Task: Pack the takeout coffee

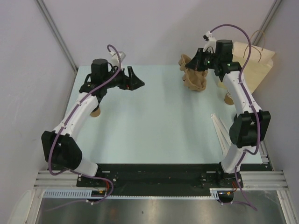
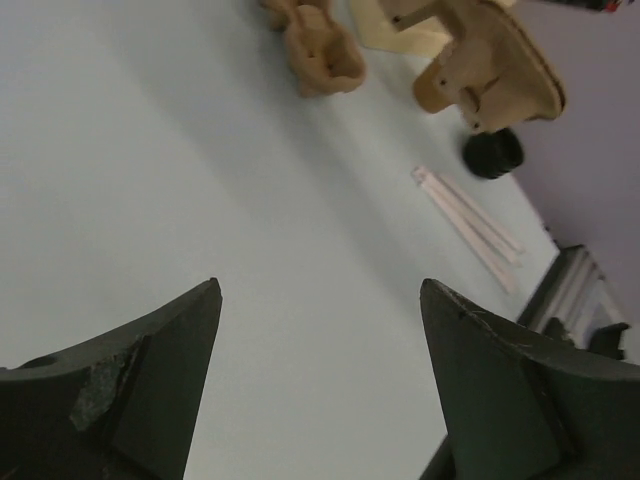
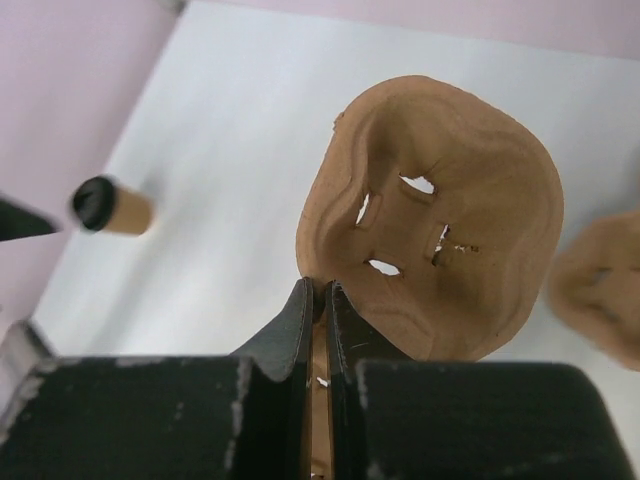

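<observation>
A brown takeout coffee cup [image 1: 95, 112] stands at the left, partly under my left arm. In the right wrist view this cup [image 3: 112, 208] shows a black lid. A second brown cup [image 1: 228, 98] stands at the right beneath my right arm; its black lid [image 2: 492, 153] shows in the left wrist view. My left gripper [image 1: 135, 78] [image 2: 320, 285] hangs open over bare table, holding nothing. My right gripper [image 1: 199, 63] [image 3: 322, 290] is shut on the rim of a brown pulp cup carrier [image 3: 440, 250] [image 1: 187, 61], lifted off the table.
More pulp carrier [image 1: 196, 83] [image 2: 320, 50] sits on the table below the held one. A tan paper bag [image 1: 256, 65] with handles stands at the back right corner. White wrapped straws [image 1: 218, 128] [image 2: 470, 225] lie near the right edge.
</observation>
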Robot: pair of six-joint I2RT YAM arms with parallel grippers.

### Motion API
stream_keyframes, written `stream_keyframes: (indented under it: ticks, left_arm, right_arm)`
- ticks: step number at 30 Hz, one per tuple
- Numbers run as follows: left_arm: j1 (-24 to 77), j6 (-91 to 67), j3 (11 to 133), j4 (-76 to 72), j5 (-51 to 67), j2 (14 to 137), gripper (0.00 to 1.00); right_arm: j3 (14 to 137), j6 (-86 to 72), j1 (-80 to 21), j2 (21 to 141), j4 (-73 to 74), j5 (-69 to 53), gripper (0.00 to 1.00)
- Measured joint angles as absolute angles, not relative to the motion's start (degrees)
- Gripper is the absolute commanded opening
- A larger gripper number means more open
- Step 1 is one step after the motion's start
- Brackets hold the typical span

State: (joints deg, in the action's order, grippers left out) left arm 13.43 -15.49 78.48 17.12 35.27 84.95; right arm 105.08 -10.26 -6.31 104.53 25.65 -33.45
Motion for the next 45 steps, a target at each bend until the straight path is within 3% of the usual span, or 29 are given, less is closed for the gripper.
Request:
stream_keyframes:
  ticks: [8, 13, 17, 45]
  left_arm:
    - [21.5, -27.7, 77.7, 6.1, 38.3, 88.8, 0.76]
    - [27.2, -31.3, 77.6, 3.1, 38.6, 88.8, 0.63]
    - [29.8, -35.1, 76.7, 0.0, 39.2, 88.9, 0.58]
    - [30.9, -46.8, 73.8, -7.9, 40.4, 92.1, 0.32]
  right_arm:
    - [91.8, -16.4, -12.3, 95.2, 23.6, -38.4, 0.0]
    - [87.2, -18.4, -14.2, 93.1, 22.2, -36.8, 0.0]
    - [85.7, -19.5, -15.3, 91.7, 20.8, -35.3, 0.0]
    - [83.8, -21.0, -19.1, 88.7, 17.2, -32.6, 0.0]
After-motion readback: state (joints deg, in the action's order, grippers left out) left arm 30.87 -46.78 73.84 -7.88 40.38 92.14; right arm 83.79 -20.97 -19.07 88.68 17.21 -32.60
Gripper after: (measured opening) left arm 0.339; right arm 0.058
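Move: The right hand already holds the cup carrier by its waist, up in the air. The carrier's middle is about 27 cm to the right of the left hand and 5 cm ahead, near its height; the lidded coffee cup stands some 26 cm to that hand's left, 5 cm back and 14 cm below. From the right hand, the meeting spot is 11 cm back and 9 cm left, level; the spare carrier lies 12 cm ahead, 11 cm right, 17 cm down, and the cup stack 2 cm ahead, 30 cm right, 14 cm down. The left fingertips reach the near-left edge of the held carrier and close from wide open to about a third, a firm pinch not yet visible. That hand sweeps about 15 cm right and 6 cm back, tipping downward and rolling its left side down. The right hand keeps its pinch and brings the carrier back 11 cm and left 9 cm to meet it, then nearly stops. ##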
